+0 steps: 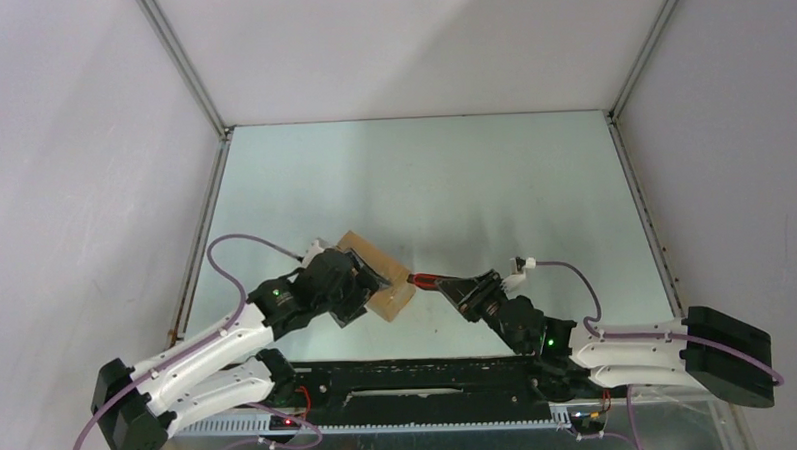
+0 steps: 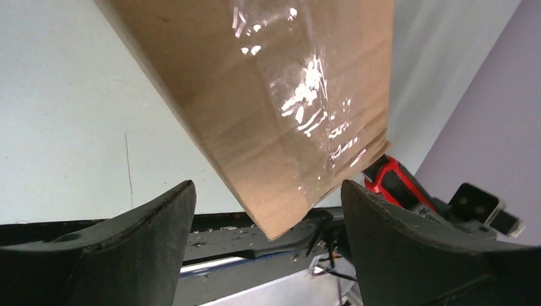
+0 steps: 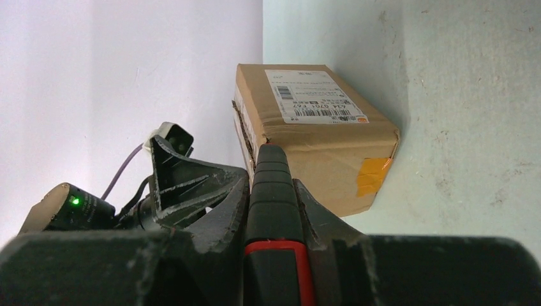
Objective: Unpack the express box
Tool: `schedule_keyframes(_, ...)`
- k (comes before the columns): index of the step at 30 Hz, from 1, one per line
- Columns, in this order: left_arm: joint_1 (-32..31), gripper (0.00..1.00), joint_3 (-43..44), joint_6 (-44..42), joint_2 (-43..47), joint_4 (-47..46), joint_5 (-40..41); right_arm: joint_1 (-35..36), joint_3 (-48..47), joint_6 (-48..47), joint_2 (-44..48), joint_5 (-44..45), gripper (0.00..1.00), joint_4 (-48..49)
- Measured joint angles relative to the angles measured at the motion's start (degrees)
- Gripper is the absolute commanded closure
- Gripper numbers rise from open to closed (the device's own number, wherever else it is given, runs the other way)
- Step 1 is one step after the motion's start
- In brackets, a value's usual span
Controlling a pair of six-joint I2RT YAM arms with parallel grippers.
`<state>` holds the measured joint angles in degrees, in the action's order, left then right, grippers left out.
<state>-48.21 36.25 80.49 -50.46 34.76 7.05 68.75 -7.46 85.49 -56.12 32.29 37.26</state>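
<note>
The express box, a small brown carton, lies near the middle of the table. The right wrist view shows its white label on a side and orange tape on a corner. My left gripper stands open over the box's near-left side. In its own view the left gripper has a taped corner of the box between the spread fingers, touching neither. My right gripper is shut on a red-and-black utility knife, whose tip points at the box's right side. The right gripper clamps the knife.
A black rail runs along the near table edge between the arm bases. Metal frame posts and white walls close in the table on the left, back and right. The left arm sits just left of the knife in the right wrist view.
</note>
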Motion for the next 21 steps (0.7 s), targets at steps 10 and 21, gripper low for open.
schedule_keyframes(10, -0.5, 0.29, -2.5, 11.1, 1.7, -1.0, 6.0, -0.1, 0.0, -1.5, 1.0, -2.2, 1.0, -0.5)
schedule_keyframes(21, -0.8, 0.4, 3.0, 13.9, -4.3, 5.9, 6.1, -0.3, -0.4, -5.0, 3.1, -3.4, 1.0, -2.8)
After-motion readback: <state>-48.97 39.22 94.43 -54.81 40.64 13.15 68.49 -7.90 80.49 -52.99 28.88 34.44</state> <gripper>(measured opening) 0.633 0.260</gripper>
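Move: The box's middle lies about 4 cm ahead of the left hand, level sideways and some 6 cm below, its top only a little under the finger tips. The red knife, held in the right hand, is roughly 13 cm to the left hand's right and 3 cm farther out, about as high. From the right hand the box's middle is some 20 cm to the left, 3 cm ahead and 8 cm lower. The left fingertips come down onto the near end of the box top, by the taped seam, shifting about 1 cm each forward, left and down as the hand turns some 15 degrees counter-clockwise and the wide-open fingers close part-way. The right hand keeps its grip on the knife, blade tip still at the box's right corner, and eases back about 1 cm. ##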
